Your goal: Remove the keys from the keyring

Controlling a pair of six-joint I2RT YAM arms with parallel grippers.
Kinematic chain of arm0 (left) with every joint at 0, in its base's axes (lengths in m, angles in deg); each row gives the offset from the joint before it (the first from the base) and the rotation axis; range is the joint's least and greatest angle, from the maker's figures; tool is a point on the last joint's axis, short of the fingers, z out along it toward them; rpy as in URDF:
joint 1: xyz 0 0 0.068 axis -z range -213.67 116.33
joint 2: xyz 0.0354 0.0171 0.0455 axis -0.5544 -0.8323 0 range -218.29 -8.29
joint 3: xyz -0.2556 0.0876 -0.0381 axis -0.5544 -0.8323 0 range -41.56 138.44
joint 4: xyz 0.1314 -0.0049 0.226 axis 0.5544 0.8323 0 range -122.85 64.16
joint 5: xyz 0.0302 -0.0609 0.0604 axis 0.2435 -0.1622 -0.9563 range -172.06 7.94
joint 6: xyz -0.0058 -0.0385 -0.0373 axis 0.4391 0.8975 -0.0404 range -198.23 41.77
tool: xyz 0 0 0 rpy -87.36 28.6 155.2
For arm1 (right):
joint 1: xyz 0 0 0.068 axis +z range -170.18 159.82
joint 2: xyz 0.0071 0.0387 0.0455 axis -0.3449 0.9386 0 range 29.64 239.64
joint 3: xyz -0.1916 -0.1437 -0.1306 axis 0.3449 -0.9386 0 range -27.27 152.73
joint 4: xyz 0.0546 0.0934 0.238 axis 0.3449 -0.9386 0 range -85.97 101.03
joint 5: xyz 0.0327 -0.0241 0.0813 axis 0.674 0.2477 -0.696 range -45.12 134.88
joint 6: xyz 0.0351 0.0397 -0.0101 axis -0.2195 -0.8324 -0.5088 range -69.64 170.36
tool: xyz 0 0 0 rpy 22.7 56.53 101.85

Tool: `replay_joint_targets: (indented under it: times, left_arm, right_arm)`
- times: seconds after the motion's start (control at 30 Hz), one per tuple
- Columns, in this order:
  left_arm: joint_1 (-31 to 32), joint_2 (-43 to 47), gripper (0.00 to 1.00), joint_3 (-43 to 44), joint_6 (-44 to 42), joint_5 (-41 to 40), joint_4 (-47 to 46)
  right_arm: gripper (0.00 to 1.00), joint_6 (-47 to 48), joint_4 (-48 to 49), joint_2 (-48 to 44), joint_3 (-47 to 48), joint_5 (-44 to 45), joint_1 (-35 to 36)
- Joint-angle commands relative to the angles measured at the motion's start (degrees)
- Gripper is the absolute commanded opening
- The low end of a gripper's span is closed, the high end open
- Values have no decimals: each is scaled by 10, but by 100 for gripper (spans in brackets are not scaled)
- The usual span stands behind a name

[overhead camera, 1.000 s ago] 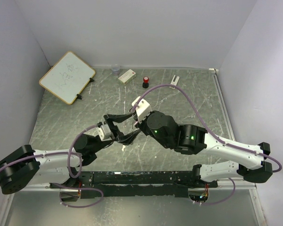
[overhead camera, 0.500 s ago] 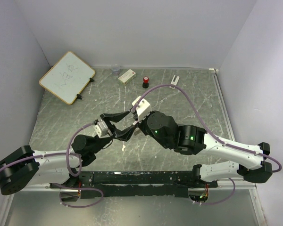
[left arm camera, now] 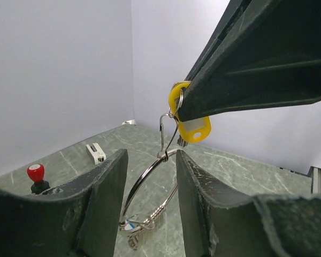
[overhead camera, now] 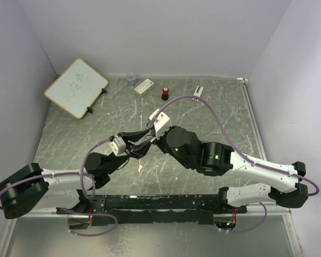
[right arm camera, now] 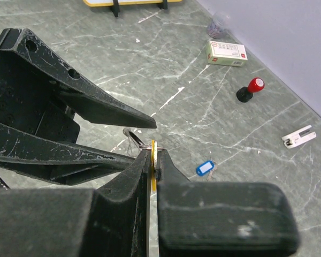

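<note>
My right gripper is shut on the yellow-headed key, holding it above the table. From that key a small wire loop carries the silvery keyring, which hangs down between the fingers of my left gripper. The ring reaches from one left pad to the other. At the ring's lower end I see a bit of blue-white and silvery metal; whether it hangs on the ring I cannot tell. A blue-headed key lies loose on the table. In the top view both grippers meet mid-table.
A whiteboard leans at the back left. Along the back wall stand a clear cup, a white box, a red-capped black bottle and a white clip. Walls close in the sides.
The left gripper's jaws have narrowed from wide apart to the width of the keyring. The right gripper has stayed in place, shut on the yellow-headed key.
</note>
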Motion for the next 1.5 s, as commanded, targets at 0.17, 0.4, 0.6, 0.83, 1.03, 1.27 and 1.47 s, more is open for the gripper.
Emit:
replay_joint_targets:
  times: [0.17, 0.4, 0.6, 0.83, 1.03, 1.27, 1.47]
  left_arm:
    - [4, -16, 50, 14, -10, 14, -53]
    - [3, -8, 46, 13, -3, 26, -52]
    - [3, -15, 35, 19, -5, 26, -42]
    - [3, -16, 31, 20, -8, 28, -51]
    - [4, -13, 16, 19, -15, 35, -44]
    - [4, -9, 7, 14, -21, 33, -39]
    - [4, -7, 7, 10, -30, 36, -34]
  right_arm:
    - [0, -3, 21, 1, -9, 4, -2]
    - [0, -2, 22, 1, -11, 4, -2]
    - [0, -2, 24, 2, -11, 4, -2]
    - [0, -2, 21, 5, -9, 3, -2]
    - [0, -1, 24, 7, -11, 6, -2]
    - [0, 0, 24, 5, -10, 12, -2]
    - [0, 4, 19, 4, -3, 34, -2]
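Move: The keyring hangs beneath the yellow tag, its upper end already between my half-open left fingertips; its middle is about 3 cm below my left hand, 1 cm ahead and 1 cm right. The yellow tag is 3 cm right of that hand, 3 cm above and 1 cm back; the keys are about 6 cm below it, 1 cm ahead and 1 cm right. From my right hand, which grips the tag, the keyring lies 2 cm ahead, 2 cm left and 6 cm down. I close my left fingers from half open to nearly shut and pinch the top of the keyring, just below the thin wire loop that joins it to the yellow tag. The hand hardly travels meanwhile: a slight dip, then up and back by less than 1 cm. My right hand keeps its pinch on the tag and sinks about 1 cm. ##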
